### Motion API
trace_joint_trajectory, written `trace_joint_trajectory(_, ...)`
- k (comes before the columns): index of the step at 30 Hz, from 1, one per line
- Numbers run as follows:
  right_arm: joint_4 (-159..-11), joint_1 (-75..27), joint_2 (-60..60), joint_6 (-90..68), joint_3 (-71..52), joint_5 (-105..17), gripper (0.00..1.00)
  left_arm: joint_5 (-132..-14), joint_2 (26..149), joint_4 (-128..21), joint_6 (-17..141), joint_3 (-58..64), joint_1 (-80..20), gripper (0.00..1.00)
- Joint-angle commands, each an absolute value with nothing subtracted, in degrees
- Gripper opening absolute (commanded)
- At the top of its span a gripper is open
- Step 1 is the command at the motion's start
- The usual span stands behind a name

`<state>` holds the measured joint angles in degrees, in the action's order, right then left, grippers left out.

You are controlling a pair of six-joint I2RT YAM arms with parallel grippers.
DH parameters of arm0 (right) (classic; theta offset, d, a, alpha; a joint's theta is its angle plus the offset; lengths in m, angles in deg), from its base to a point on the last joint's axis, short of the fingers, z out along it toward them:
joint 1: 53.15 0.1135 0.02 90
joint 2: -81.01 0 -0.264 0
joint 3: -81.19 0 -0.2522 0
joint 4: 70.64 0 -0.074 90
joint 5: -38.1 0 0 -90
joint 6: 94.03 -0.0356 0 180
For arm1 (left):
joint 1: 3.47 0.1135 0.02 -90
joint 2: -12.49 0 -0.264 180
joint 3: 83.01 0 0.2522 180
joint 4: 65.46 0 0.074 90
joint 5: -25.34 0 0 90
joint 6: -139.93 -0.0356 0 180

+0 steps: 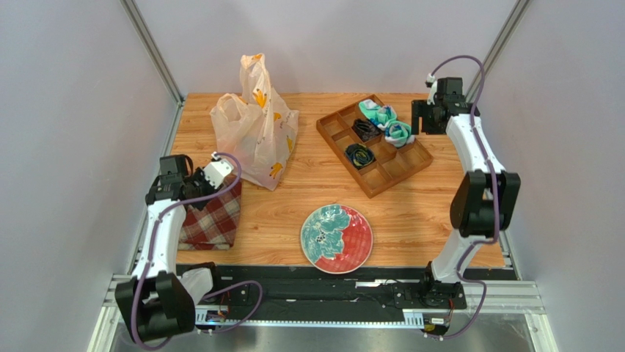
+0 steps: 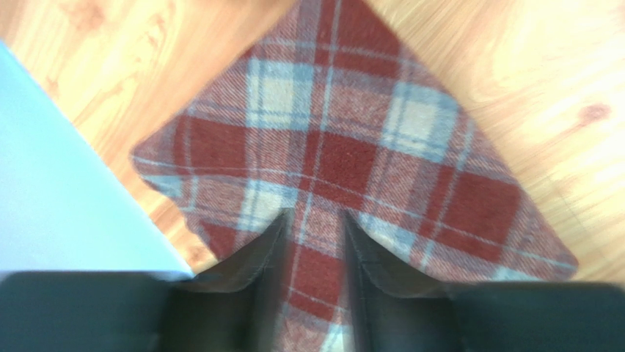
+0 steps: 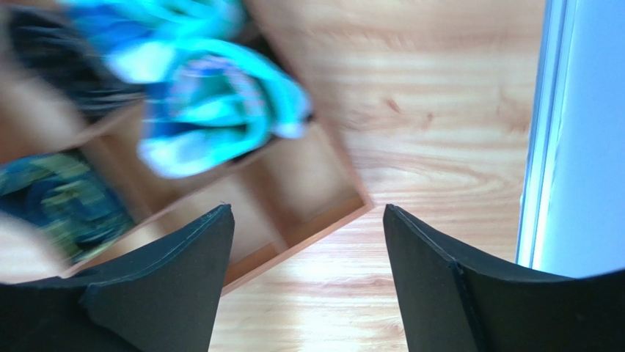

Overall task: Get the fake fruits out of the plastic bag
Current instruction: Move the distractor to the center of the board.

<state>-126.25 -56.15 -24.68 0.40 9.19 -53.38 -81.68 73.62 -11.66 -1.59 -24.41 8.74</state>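
Note:
The plastic bag (image 1: 257,125) stands crumpled at the back left of the table, cream-white with orange-yellow marks and its handles up. The fake fruits are hidden; none shows outside the bag. My left gripper (image 1: 209,180) hangs just left of the bag's near corner, above a red plaid cloth (image 2: 352,132). Its fingers (image 2: 268,242) stand a little apart, open, with only cloth showing between them. My right gripper (image 3: 308,209) is open and empty over bare wood beside the right end of a wooden tray (image 3: 308,183), far from the bag.
The plaid cloth (image 1: 213,220) lies at the left edge. A compartmented wooden tray (image 1: 400,165) at the back right holds teal rolled cloths (image 1: 396,132) and dark ones. A teal-and-red plate (image 1: 337,238) sits near the front middle. Walls close both sides.

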Motion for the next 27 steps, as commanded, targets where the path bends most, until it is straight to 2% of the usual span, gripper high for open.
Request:
trace_joint_trajectory(1,-126.93,-49.29,-10.93,5.62,5.32,-41.94,0.79,-89.18,66.12,-7.22,3.08,-21.62,8.84,0.55)
trace_joint_trajectory(2,-127.29,-48.23,-9.88,7.12,1.39,-38.40,0.79,-90.66,65.32,-7.05,4.83,-21.09,8.84,0.65)
trace_joint_trajectory(5,-131.06,-42.26,-8.46,11.17,-3.11,-30.82,0.72,-93.74,64.26,-7.39,10.44,-17.75,8.66,0.78)
trace_joint_trajectory(10,-129.05,-33.56,-9.33,8.02,-1.74,-27.73,0.72,-95.86,69.87,-12.48,27.04,-5.19,8.57,0.79)
trace_joint_trajectory(16,-127.99,-25.03,-18.71,5.02,14.87,-29.66,0.74,-91.56,82.44,-18.73,41.65,9.13,8.57,0.80)
trace_joint_trajectory(19,-128.61,-22.39,-23.30,6.51,16.03,-32.65,0.69,-93.21,89.99,-19.17,46.39,15.55,8.57,0.80)
trace_joint_trajectory(21,-128.26,-22.38,-27.60,5.82,15.68,-33.44,0.62,-95.50,95.18,-19.61,49.39,19.42,8.57,0.80)
trace_joint_trajectory(24,-128.26,-23.79,-32.09,4.85,15.15,-30.48,0.53,-104.63,101.25,-23.29,58.17,22.42,8.57,0.80)
trace_joint_trajectory(27,-128.78,-25.02,-35.25,4.84,15.67,-29.49,0.50,-111.06,105.56,-29.80,69.60,22.69,8.40,0.79)
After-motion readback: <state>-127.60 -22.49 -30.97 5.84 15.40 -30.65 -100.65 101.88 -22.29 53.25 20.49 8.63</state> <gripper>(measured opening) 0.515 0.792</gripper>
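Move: For the right hand, the wooden tray's middle is about 17 cm left, 2 cm ahead and 13 below; on it the green cloth lies 13 left and 8 ahead, the front cable bundle 21 left and level. For the left hand, the plastic bag stands some 18 cm ahead and 19 right, its middle about level in height; the plaid cloth is right underneath, 10 cm down. Right hand arcs 30 cm left over the tray; left hand opens, rising 20 cm and forward towards bag. ##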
